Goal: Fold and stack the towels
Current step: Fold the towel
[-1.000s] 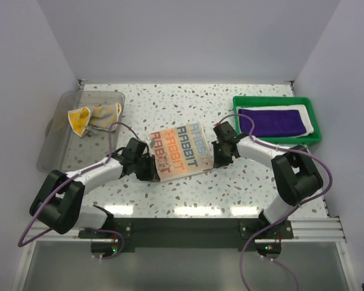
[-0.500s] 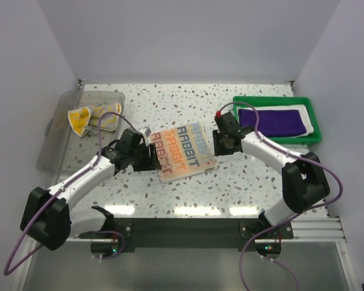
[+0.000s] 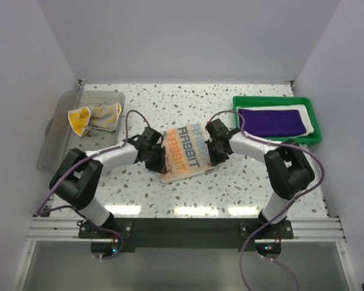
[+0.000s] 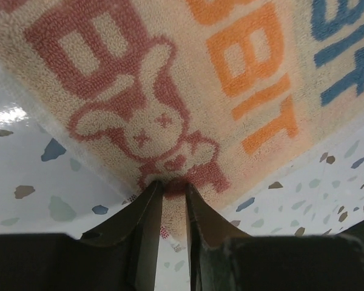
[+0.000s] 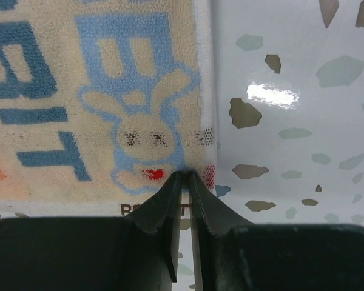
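Observation:
The lettered towel (image 3: 183,153), pale with orange, blue and red "RABBIT" letters, lies folded at the table's centre. My left gripper (image 3: 159,159) is at its left edge. In the left wrist view its jaws (image 4: 171,183) are slightly open at the towel's hem (image 4: 170,109), just below a red rabbit print. My right gripper (image 3: 207,151) is at the towel's right edge. The right wrist view shows its jaws (image 5: 185,174) pinched on the hem (image 5: 109,91) under a blue rabbit print. The purple towel (image 3: 272,121) lies folded on the white towel (image 3: 311,121) in a green tray (image 3: 273,100).
A clear plastic bin (image 3: 57,142) at the back left holds a crumpled yellow and white cloth (image 3: 91,117). The green tray stands at the back right. White walls enclose the speckled table (image 3: 188,194) on three sides.
Both grippers were raised above the lettered towel half a second ago. They have since come back down to its left and right edges.

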`<state>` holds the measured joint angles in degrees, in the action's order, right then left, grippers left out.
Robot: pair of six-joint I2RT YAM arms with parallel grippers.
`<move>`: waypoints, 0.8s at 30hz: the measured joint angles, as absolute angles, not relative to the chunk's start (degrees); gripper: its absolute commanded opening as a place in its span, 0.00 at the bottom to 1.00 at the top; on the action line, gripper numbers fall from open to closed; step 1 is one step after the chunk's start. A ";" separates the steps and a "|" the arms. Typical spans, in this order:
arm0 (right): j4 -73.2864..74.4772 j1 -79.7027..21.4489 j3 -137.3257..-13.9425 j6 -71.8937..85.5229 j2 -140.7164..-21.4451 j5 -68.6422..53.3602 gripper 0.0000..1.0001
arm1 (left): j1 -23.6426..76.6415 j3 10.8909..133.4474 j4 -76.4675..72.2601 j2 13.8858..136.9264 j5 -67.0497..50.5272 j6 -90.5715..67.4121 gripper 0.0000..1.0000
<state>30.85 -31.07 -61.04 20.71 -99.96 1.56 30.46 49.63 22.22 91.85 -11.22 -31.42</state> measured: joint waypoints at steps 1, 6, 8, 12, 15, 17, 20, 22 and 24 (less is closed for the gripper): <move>30.76 -31.07 -60.29 21.02 -99.92 1.45 0.14 | 30.72 49.32 22.04 92.18 -11.18 -31.24 0.25; 29.45 -31.14 -54.81 23.55 -95.50 0.97 0.15 | 31.22 46.48 19.75 90.63 -11.99 -30.85 0.25; 29.76 -31.48 -52.56 24.71 -93.41 0.47 0.16 | 31.42 44.49 18.76 89.01 -12.71 -30.85 0.27; 31.57 -33.89 -48.82 26.76 -89.52 -0.73 0.18 | 32.18 41.28 19.70 85.08 -13.28 -30.83 0.36; 35.97 -35.77 -47.88 26.92 -87.55 -2.15 0.22 | 32.32 41.12 23.64 82.39 -11.35 -29.78 0.54; 39.68 -35.94 -48.51 25.61 -86.50 -2.61 0.30 | 32.27 41.85 26.17 81.19 -9.69 -28.14 0.71; 45.15 -35.79 -53.74 22.06 -86.56 -2.48 0.45 | 32.27 46.06 29.56 81.10 -6.57 -23.81 0.96; 47.35 -35.46 -60.01 18.46 -87.29 -2.04 0.50 | 32.27 50.70 30.57 81.58 -4.38 -20.10 0.98; 47.62 -34.76 -66.61 14.28 -88.51 -2.04 0.52 | 32.27 55.86 30.59 82.98 -2.13 -15.88 0.98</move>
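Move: Both hands already have their fingertips, almost shut, on the rabbit towel close to its two near corners. The towel's middle lies about 8 cm ahead and 8 cm to the right of the left hand, and some 5 cm ahead and 9 cm to the left of the right one, barely below either. The green tray stands roughly 20 cm ahead and 20 cm to the right of the right hand; the grey bin is about 18 cm ahead and 28 cm to the left of the left hand. Back towards the bases first, low along the table: the right hand drags its near corner of the towel about 10 cm, the left hand its own corner only 4 to 5 cm, fingertips kept down. Then both let go, rise and swing forward over the towel, the left gripper spreading almost fully, the right about halfway. ##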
